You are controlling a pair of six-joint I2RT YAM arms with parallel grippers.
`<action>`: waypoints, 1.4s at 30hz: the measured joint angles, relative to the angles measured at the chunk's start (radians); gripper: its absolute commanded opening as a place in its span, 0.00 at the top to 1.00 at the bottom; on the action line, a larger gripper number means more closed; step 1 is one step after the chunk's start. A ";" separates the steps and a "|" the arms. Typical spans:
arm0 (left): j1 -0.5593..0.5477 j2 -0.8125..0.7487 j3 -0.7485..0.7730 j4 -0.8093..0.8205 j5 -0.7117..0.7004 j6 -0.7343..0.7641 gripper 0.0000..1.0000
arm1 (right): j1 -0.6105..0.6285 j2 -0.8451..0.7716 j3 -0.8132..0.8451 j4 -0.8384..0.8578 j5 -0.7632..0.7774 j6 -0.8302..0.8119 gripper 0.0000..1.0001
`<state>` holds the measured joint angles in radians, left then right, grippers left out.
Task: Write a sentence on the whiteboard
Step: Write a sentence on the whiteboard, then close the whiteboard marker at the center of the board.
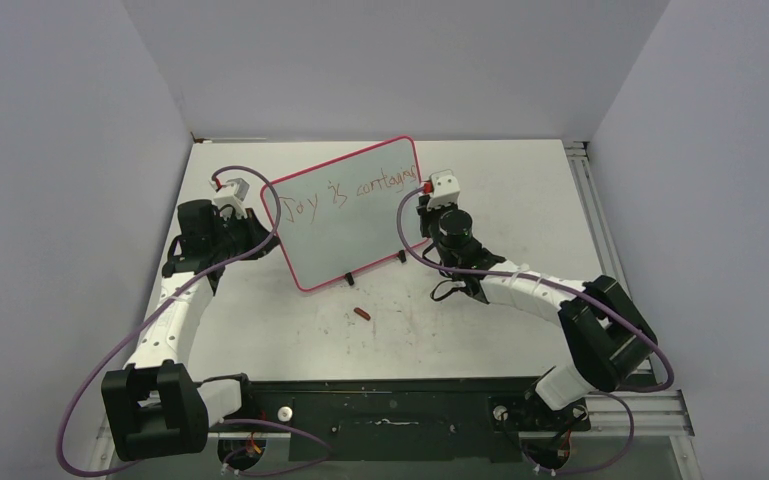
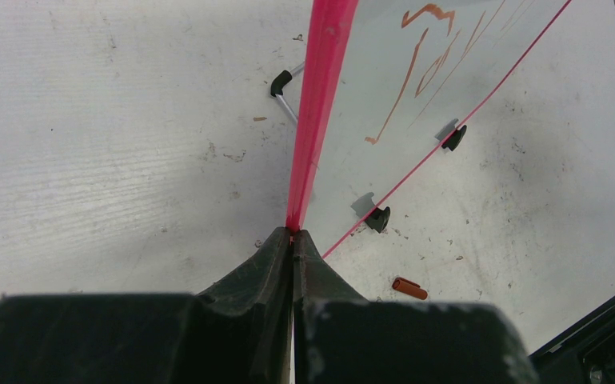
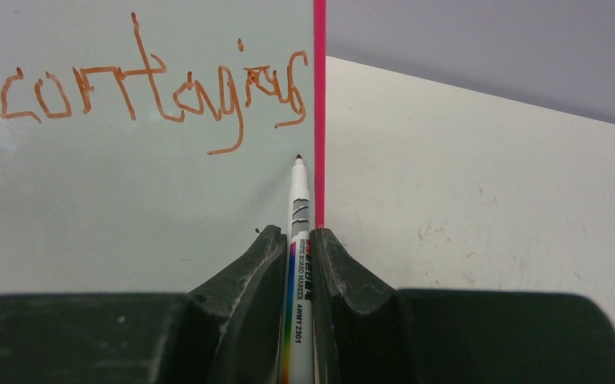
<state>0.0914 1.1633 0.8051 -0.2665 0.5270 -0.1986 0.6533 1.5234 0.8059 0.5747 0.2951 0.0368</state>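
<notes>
The whiteboard (image 1: 350, 240) stands tilted at mid-table on black feet, framed in thin pink. Along its top edge runs the sentence (image 1: 355, 192), reddish-brown handwriting reading "Joy is contagious". My left gripper (image 1: 268, 228) is shut on the board's left frame edge; in the left wrist view its tips (image 2: 293, 234) pinch the pink frame (image 2: 320, 104). My right gripper (image 1: 426, 205) is shut on a white marker (image 3: 298, 200). The marker's tip sits just below the last letters of the sentence (image 3: 160, 92), beside the right frame (image 3: 319, 120); whether it touches the whiteboard (image 3: 128, 200) I cannot tell.
An orange-brown marker cap (image 1: 362, 315) (image 2: 409, 289) lies on the scuffed tabletop in front of the board. The board's black feet (image 2: 378, 218) and a rear wire leg (image 2: 284, 88) rest on the table. Grey walls close in the back and sides.
</notes>
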 measured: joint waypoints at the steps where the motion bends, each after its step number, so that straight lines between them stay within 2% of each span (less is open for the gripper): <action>1: 0.000 0.000 0.000 0.000 0.000 0.000 1.00 | 0.000 0.001 0.002 0.000 0.000 0.000 0.95; 18: 0.000 0.000 0.000 0.000 0.000 0.000 1.00 | -0.005 -0.001 0.006 -0.002 -0.004 -0.002 0.95; 20: 0.000 0.000 0.000 0.000 0.000 0.000 0.91 | -0.005 -0.033 0.003 -0.021 -0.005 -0.002 0.95; 26: -0.004 -0.003 0.000 0.000 -0.004 -0.005 0.50 | -0.004 -0.245 -0.019 -0.073 -0.006 0.003 0.95; 29: -0.005 -0.018 0.000 -0.001 -0.019 -0.009 0.37 | -0.004 -0.344 -0.031 -0.088 -0.006 0.012 0.95; 36: -0.006 -0.108 -0.004 -0.015 -0.105 -0.006 0.26 | -0.004 -0.488 -0.045 -0.230 -0.006 0.044 0.95; 42: -0.052 -0.250 -0.013 -0.064 -0.205 -0.004 0.25 | -0.004 -0.580 -0.050 -0.367 -0.005 0.082 0.95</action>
<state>0.0395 0.9134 0.7918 -0.3309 0.3222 -0.2028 0.6495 0.9432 0.7563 0.2073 0.2901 0.1192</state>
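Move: The right hand holds the marker with its tip at the spot under the last letter of "contagious", about 5 cm ahead and 2 cm to the left of the hand, 1 cm lower. The word's middle lies roughly 6 cm ahead, 9 cm left and 3 cm above; the board's red right edge runs 5 cm ahead, level sideways. The left hand still grips the whiteboard's left edge, right between its fingers; that spot lies some 28 cm right, 11 cm ahead and 2 cm above it. Keep the marker tip on the spot briefly, then lift the right hand quickly off the whiteboard, about 12 cm up while drawing back some 8 cm and a little right, tilting the fingers upward and keeping the marker gripped. As it lifts, open the left gripper wide to let go of the board's left edge, then raise that hand about 5 cm, easing back at the end. ##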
